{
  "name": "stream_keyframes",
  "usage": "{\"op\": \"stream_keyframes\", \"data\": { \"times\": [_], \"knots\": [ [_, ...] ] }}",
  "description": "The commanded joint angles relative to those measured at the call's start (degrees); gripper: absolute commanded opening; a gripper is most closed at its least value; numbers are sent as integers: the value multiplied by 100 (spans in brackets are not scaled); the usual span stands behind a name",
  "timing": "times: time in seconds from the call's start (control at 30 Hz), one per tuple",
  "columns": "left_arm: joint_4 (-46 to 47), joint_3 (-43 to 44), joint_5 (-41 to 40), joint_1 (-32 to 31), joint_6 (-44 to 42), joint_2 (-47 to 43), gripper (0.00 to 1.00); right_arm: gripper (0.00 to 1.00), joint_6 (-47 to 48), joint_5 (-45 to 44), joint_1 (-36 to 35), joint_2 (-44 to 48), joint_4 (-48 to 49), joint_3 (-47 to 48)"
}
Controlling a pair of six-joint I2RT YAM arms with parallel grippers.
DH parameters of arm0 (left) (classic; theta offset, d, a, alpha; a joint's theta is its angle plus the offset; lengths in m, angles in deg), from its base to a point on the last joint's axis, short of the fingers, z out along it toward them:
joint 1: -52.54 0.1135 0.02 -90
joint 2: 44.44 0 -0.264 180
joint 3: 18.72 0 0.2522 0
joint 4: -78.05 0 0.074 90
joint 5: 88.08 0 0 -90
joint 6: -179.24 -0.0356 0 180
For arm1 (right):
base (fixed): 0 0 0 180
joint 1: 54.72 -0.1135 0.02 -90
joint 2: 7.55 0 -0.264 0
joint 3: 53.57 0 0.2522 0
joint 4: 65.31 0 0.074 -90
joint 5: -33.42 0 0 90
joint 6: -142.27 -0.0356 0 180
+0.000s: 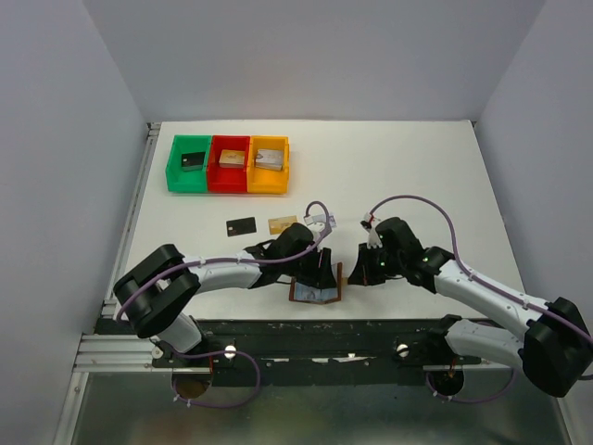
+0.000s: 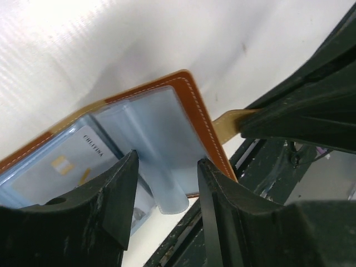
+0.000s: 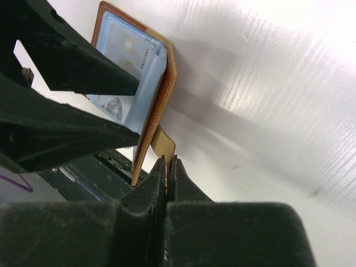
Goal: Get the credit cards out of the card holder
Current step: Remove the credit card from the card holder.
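The brown leather card holder (image 1: 316, 290) lies open at the table's near edge. Its pale blue inner pockets (image 2: 150, 139) hold a silvery card (image 2: 61, 167). My left gripper (image 2: 165, 167) is open, its jaws either side of a loose blue pocket flap, with nothing gripped. My right gripper (image 3: 168, 162) is shut on the holder's brown tab strap (image 3: 162, 143), holding that side up. The holder also shows in the right wrist view (image 3: 150, 83). A black card (image 1: 241, 226) and a gold card (image 1: 282, 223) lie flat on the table behind the holder.
Green (image 1: 189, 164), red (image 1: 229, 164) and orange (image 1: 269, 165) bins stand in a row at the back left, each with a small block inside. The black frame rail (image 1: 324, 329) runs just below the holder along the table's front edge.
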Motion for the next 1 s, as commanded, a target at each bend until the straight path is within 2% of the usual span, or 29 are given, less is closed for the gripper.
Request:
{"op": "stream_keyframes", "data": {
  "times": [0.0,0.1,0.27,0.4,0.63,0.97],
  "knots": [
    [505,204,464,-14,17,83,56,1,-165,-319,45,-74,-80,-78],
    [523,275,535,-14,17,135,55,8,-270,-425,54,-117,-168,-69],
    [585,354,605,-23,35,232,56,37,-473,-767,80,-118,-466,10],
    [585,424,631,-23,35,302,56,48,-587,-1092,89,23,-809,115],
    [611,626,702,-40,26,496,56,56,-666,-1637,80,348,-1354,308],
    [418,1127,764,-102,-27,742,56,57,-684,-2007,89,752,-1671,388]
  ]
}}
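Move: The open card holder lies under the left hand: its middle is about 4 cm to that hand's left, 1 cm back and 3 cm below, its strap some 5 cm to the right at about the same height. The right fingers already pinch the strap, which is level with their hand point; from the right hand, the holder's middle is roughly 9 cm left, 1 cm back and 4 cm below. The loose white card lies around 18 cm ahead of the left hand and 3 cm to its left. The right hand opens from nearly shut to about half and lets go of the strap, drawing some 6 cm to the right, away from the holder, dipping about 2 cm and coming back up while it turns about 15 degrees clockwise and points more steeply down. The left hand, fingers still half open, follows about 5 cm to the right across the holder's right cover and rises some 3 cm, ending by the inner side of that cover near its outer edge with its fingers tilted slightly flatter. ##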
